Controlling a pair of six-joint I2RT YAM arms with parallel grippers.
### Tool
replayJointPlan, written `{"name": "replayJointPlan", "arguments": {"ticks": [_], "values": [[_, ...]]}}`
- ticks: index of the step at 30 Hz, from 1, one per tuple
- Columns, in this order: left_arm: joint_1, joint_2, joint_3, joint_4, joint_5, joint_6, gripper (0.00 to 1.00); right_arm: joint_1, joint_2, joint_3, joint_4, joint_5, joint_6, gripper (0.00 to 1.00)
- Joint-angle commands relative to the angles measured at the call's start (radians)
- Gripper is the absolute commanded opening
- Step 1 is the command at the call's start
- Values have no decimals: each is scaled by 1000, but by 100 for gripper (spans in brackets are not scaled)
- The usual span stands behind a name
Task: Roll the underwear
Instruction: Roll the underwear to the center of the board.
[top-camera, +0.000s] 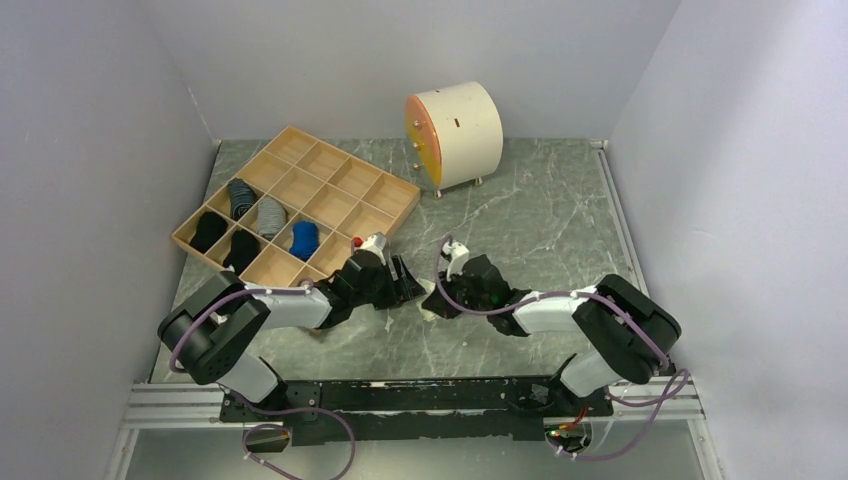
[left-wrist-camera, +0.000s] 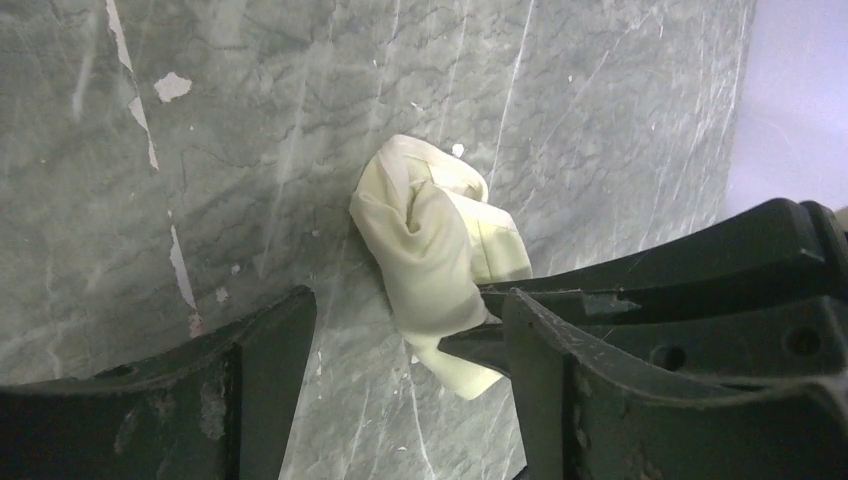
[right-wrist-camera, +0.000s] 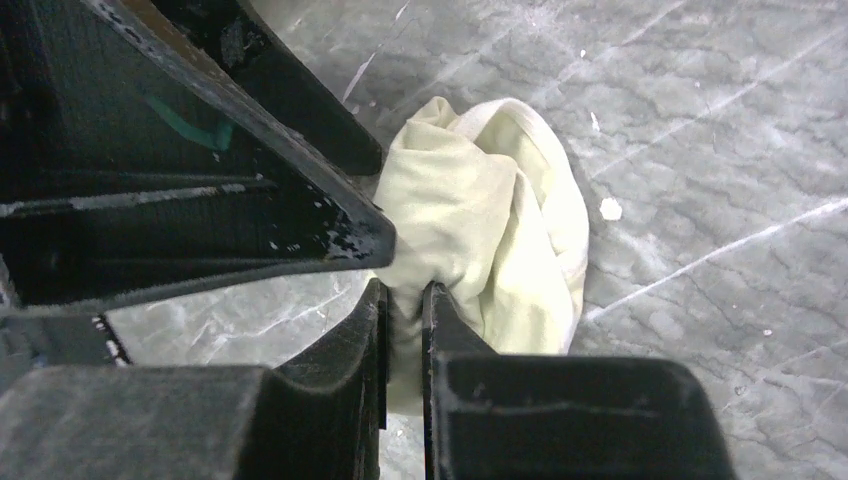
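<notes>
The underwear (left-wrist-camera: 430, 240) is a pale yellow, crumpled bundle lying on the marble table; in the top view only a sliver of the underwear (top-camera: 428, 312) shows between the two arms. My left gripper (left-wrist-camera: 405, 335) is open, its fingers (left-wrist-camera: 270, 345) set wide on either side of the bundle's near end, without gripping it. My right gripper (right-wrist-camera: 405, 300) is shut on a fold of the underwear (right-wrist-camera: 490, 220), coming in from the right side. In the top view the left gripper (top-camera: 408, 283) and the right gripper (top-camera: 442, 298) meet tip to tip at the table's centre.
A wooden compartment tray (top-camera: 404, 210) at the back left holds several rolled dark, grey and blue items. A white drum-shaped cabinet (top-camera: 460, 130) with an orange face stands at the back. Grey walls close in both sides.
</notes>
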Motion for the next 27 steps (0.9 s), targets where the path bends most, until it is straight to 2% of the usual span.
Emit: {"name": "replayJointPlan", "arguments": {"ticks": [1, 5, 10, 15, 19, 20, 21, 24, 27], "values": [[-5, 14, 9, -54, 13, 36, 73, -70, 31, -74, 195, -231, 129, 6], [-19, 27, 14, -26, 13, 38, 71, -143, 61, -150, 360, -321, 218, 6], [-47, 73, 82, -60, 11, 74, 66, -189, 129, -164, 456, -418, 246, 7], [-62, 132, 113, -84, -13, 53, 52, -199, 162, -150, 484, -471, 234, 9], [-62, 139, 103, -81, -40, 38, 33, -199, 109, -120, 347, -436, 177, 15], [-63, 136, 101, -89, -49, 37, 31, -198, 75, -111, 300, -419, 160, 19], [-63, 131, 100, -99, -59, 36, 29, -193, 33, -96, 236, -391, 143, 27], [-62, 115, 85, -103, -79, 24, 27, -128, -95, -5, -71, -190, 5, 46], [-63, 100, 77, -101, -85, 10, 26, -39, -154, 60, -240, -6, -69, 56]]}}
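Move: The underwear roll lies about 4 cm to the left hand's right, a centimetre back and 2 cm below its open fingers. From the left hand, the wooden organizer's middle stands some 24 cm left and 14 cm ahead, and the blue roll inside it about 22 cm left and 11 cm ahead. The right hand still pinches the near end of the underwear, whose middle is about 2 cm left, 1 cm ahead and 1 cm below. Right hand rolls underwear about 20 degrees; left comes 3 cm right and down to pinch; right releases upward. ##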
